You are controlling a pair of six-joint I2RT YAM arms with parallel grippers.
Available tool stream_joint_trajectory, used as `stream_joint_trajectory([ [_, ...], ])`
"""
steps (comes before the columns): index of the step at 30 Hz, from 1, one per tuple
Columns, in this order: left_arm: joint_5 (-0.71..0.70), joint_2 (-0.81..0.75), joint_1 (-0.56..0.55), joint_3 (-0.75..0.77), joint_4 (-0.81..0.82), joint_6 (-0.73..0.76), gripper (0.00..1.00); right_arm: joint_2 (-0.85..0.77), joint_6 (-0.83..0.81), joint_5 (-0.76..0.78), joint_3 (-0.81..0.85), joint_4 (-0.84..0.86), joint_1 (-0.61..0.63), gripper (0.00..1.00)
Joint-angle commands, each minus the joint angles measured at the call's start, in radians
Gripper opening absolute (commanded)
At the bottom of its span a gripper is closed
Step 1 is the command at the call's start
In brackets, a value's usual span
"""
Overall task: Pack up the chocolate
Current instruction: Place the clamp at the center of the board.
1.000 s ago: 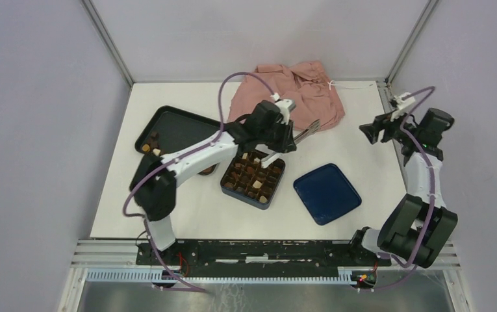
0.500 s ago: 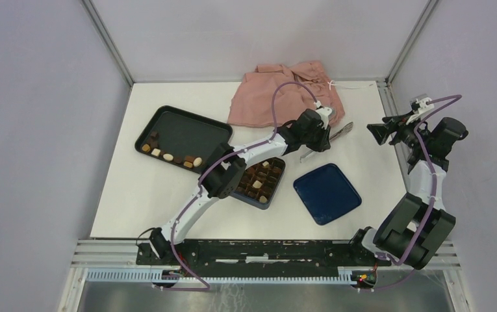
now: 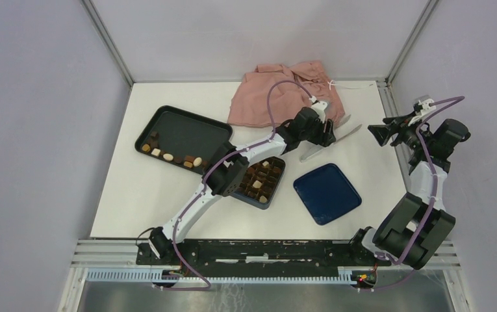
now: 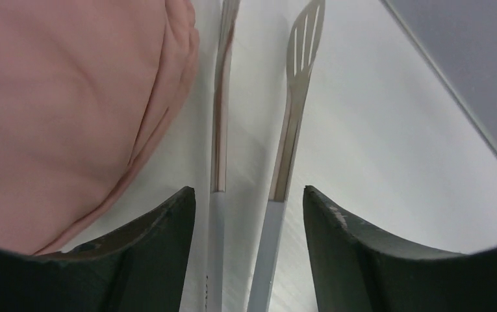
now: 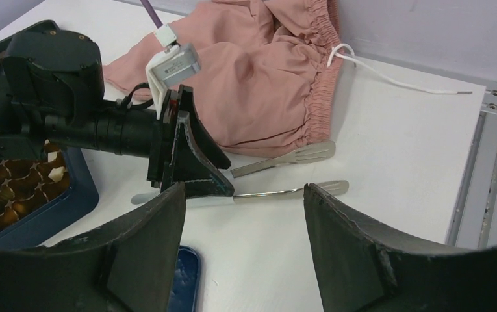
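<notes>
Small brown, tan and cream chocolate pieces lie along the near edge of a black tray. More chocolate fills a dark blue gridded box, also seen at the left of the right wrist view. Metal tongs lie on the white table beside a pink cloth. My left gripper is open around the tongs, with a gap between each fingertip and the tong arm next to it. My right gripper hovers open and empty to the right of the tongs.
A crumpled pink cloth lies at the back, close beside the tongs' far arm. The blue box lid rests right of the box. The left arm stretches low over the box. A metal frame rail runs along the table's right edge.
The left arm swung right from above the box, carrying the tongs beside the cloth, then opened its jaws; the tong arms sprang apart. The right gripper drew back slightly rightward.
</notes>
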Motion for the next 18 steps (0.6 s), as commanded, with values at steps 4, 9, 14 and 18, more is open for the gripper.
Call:
stream_joint_trajectory([
  [4, -0.118, -0.232, 0.001, -0.048, 0.132, 0.079, 0.71, -0.074, -0.345, -0.059, 0.091, -0.329, -0.003, 0.73],
  [9, -0.231, -0.638, 0.0, -0.428, 0.272, 0.192, 0.72, -0.192, -1.098, -0.169, 0.161, -0.971, 0.0, 0.98],
  [14, -0.279, -1.099, 0.001, -0.822, 0.308, 0.28, 0.78, -0.382, -1.35, -0.298, 0.004, -1.16, 0.039, 0.98],
  [18, -0.312, -1.44, 0.002, -1.065, 0.159, 0.208, 0.99, -0.498, -1.084, -0.085, -0.072, -0.975, 0.35, 0.98],
])
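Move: The clamp lies right under the left hand's open fingers, about 3 cm below. From it the blue tray is some 19 cm back, the chocolate box about 26 cm left and 14 cm back, the pink cloth's middle 14 cm left and 15 cm ahead. For the right hand, the blue tray lies roughly 14 cm left, 10 cm back and 21 cm below, the clamp 14 cm left and 9 cm ahead. Left hand rises about 35 cm leftward off the clamp; right, opening, swings 17 cm back-left towards the tray. ##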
